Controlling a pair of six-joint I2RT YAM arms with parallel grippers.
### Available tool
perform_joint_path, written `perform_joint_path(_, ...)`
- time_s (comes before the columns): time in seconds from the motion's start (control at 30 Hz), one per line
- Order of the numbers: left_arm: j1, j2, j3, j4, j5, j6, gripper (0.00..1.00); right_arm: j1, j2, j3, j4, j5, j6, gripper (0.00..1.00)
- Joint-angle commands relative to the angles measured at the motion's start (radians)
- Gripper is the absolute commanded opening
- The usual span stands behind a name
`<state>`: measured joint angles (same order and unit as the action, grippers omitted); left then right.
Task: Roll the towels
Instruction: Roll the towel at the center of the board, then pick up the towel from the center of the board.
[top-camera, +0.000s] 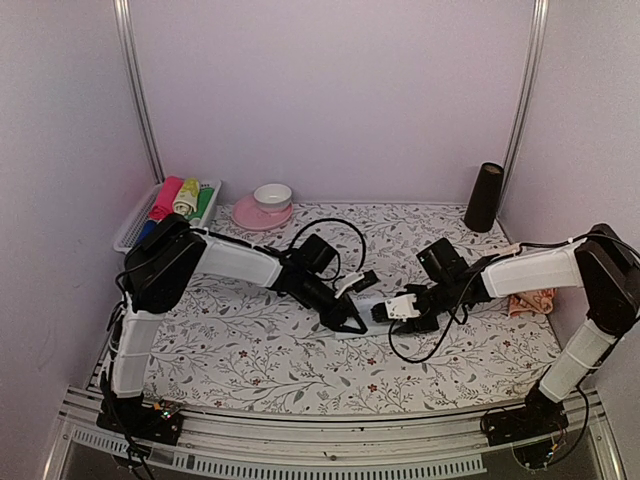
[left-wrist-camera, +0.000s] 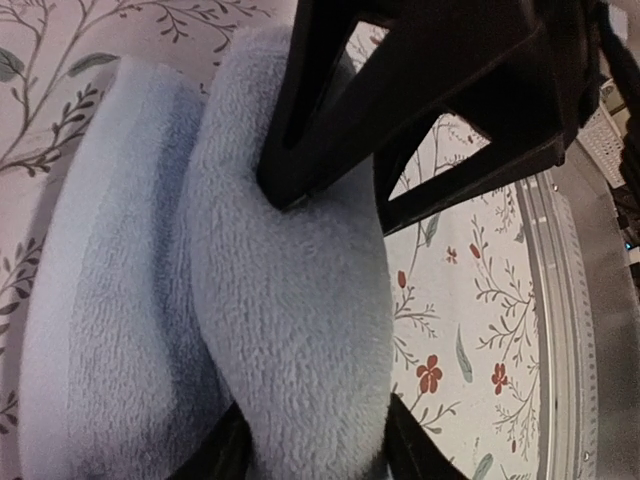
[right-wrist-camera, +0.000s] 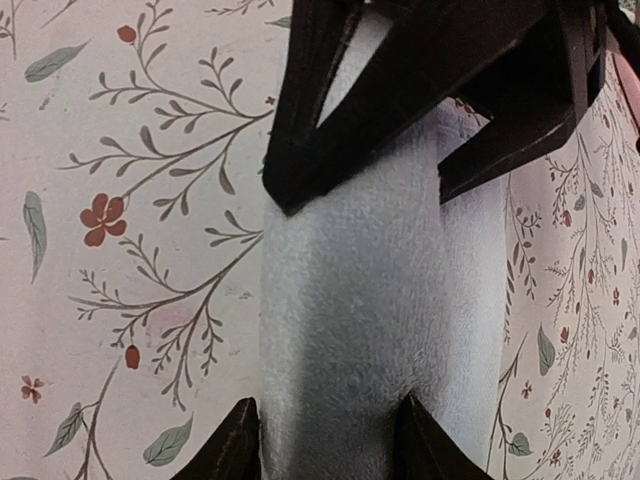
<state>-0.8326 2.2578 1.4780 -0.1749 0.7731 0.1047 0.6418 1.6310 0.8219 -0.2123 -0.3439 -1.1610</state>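
The pale blue towel (top-camera: 368, 306) lies rolled up in the middle of the floral sheet, between my two grippers. My left gripper (top-camera: 350, 318) is opening around one end of it. In the left wrist view the roll (left-wrist-camera: 280, 300) is between my left gripper's (left-wrist-camera: 315, 440) jaws. My right gripper (top-camera: 386, 312) grips the other end, and the towel (right-wrist-camera: 370, 300) fills my right gripper's (right-wrist-camera: 325, 440) jaws. The peach-orange towel (top-camera: 531, 301) lies crumpled at the right edge, partly behind the right arm.
A white basket (top-camera: 135, 222) at the back left holds several rolled coloured cloths. Beside it a white bowl sits on a pink plate (top-camera: 262, 213). A black cylinder (top-camera: 485, 197) stands at the back right. Loose cables (top-camera: 330, 228) arch over both arms. The metal front rail (left-wrist-camera: 570, 330) runs close by.
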Motion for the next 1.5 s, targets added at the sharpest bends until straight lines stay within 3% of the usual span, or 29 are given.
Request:
perform_joint_path(0.0, 0.017, 0.045, -0.018, -0.127, 0.000, -0.023, 0.45, 0.011, 0.071, 0.010, 0.013, 0.100, 0.037, 0.42)
perform_joint_path(0.2, 0.023, -0.030, -0.017, -0.119, -0.053, -0.061, 0.59, 0.012, 0.140, 0.043, -0.029, 0.122, 0.040, 0.24)
perform_joint_path(0.43, 0.021, -0.201, -0.051, -0.072, -0.203, -0.130, 0.78, 0.012, 0.130, 0.028, -0.033, 0.099, 0.011, 0.21)
perform_joint_path(0.57, 0.022, -0.201, -0.027, -0.078, -0.244, -0.137, 0.89, 0.014, 0.104, 0.005, -0.028, 0.082, -0.022, 0.20)
perform_joint_path(0.93, 0.041, 0.041, 0.160, -0.256, -0.175, -0.116, 0.92, 0.024, 0.074, -0.006, -0.024, 0.093, -0.036, 0.20)
perform_joint_path(1.03, 0.053, 0.065, 0.175, -0.285, -0.121, -0.109, 0.97, 0.029, 0.073, -0.007, -0.021, 0.099, -0.040, 0.21)
perform_joint_path(1.23, 0.059, 0.083, 0.202, -0.327, -0.036, -0.099, 0.97, 0.040, 0.078, -0.003, -0.012, 0.120, -0.035, 0.21)
perform_joint_path(1.47, 0.046, 0.118, 0.240, -0.395, -0.033, -0.074, 0.97, 0.040, 0.053, 0.016, -0.018, 0.124, -0.006, 0.22)
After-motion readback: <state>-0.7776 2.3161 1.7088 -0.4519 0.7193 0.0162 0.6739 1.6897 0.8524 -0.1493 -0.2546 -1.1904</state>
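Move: The towel's near roll runs left to right between both sets of fingers. The towel's middle is some 5 cm right of the left hand, about 1 cm ahead and 1 cm lower; from the right hand it is roughly 8 cm left, 1 cm ahead and 2 cm lower. The unrolled flap lies just beyond the roll, about 4 cm ahead of both hands, 5 cm right of the left hand and 8 cm left of the right. The roll is pinched by the right fingers, which travel about 2 cm forward and slightly left and down while closing, then hold. Meanwhile the left fingers release it, spreading nearly wide; that hand hops up some 6 cm and forward over the roll, swinging about 10 degrees counter-clockwise, then comes down some 4 cm farther out, astride roll and flap, still open. ##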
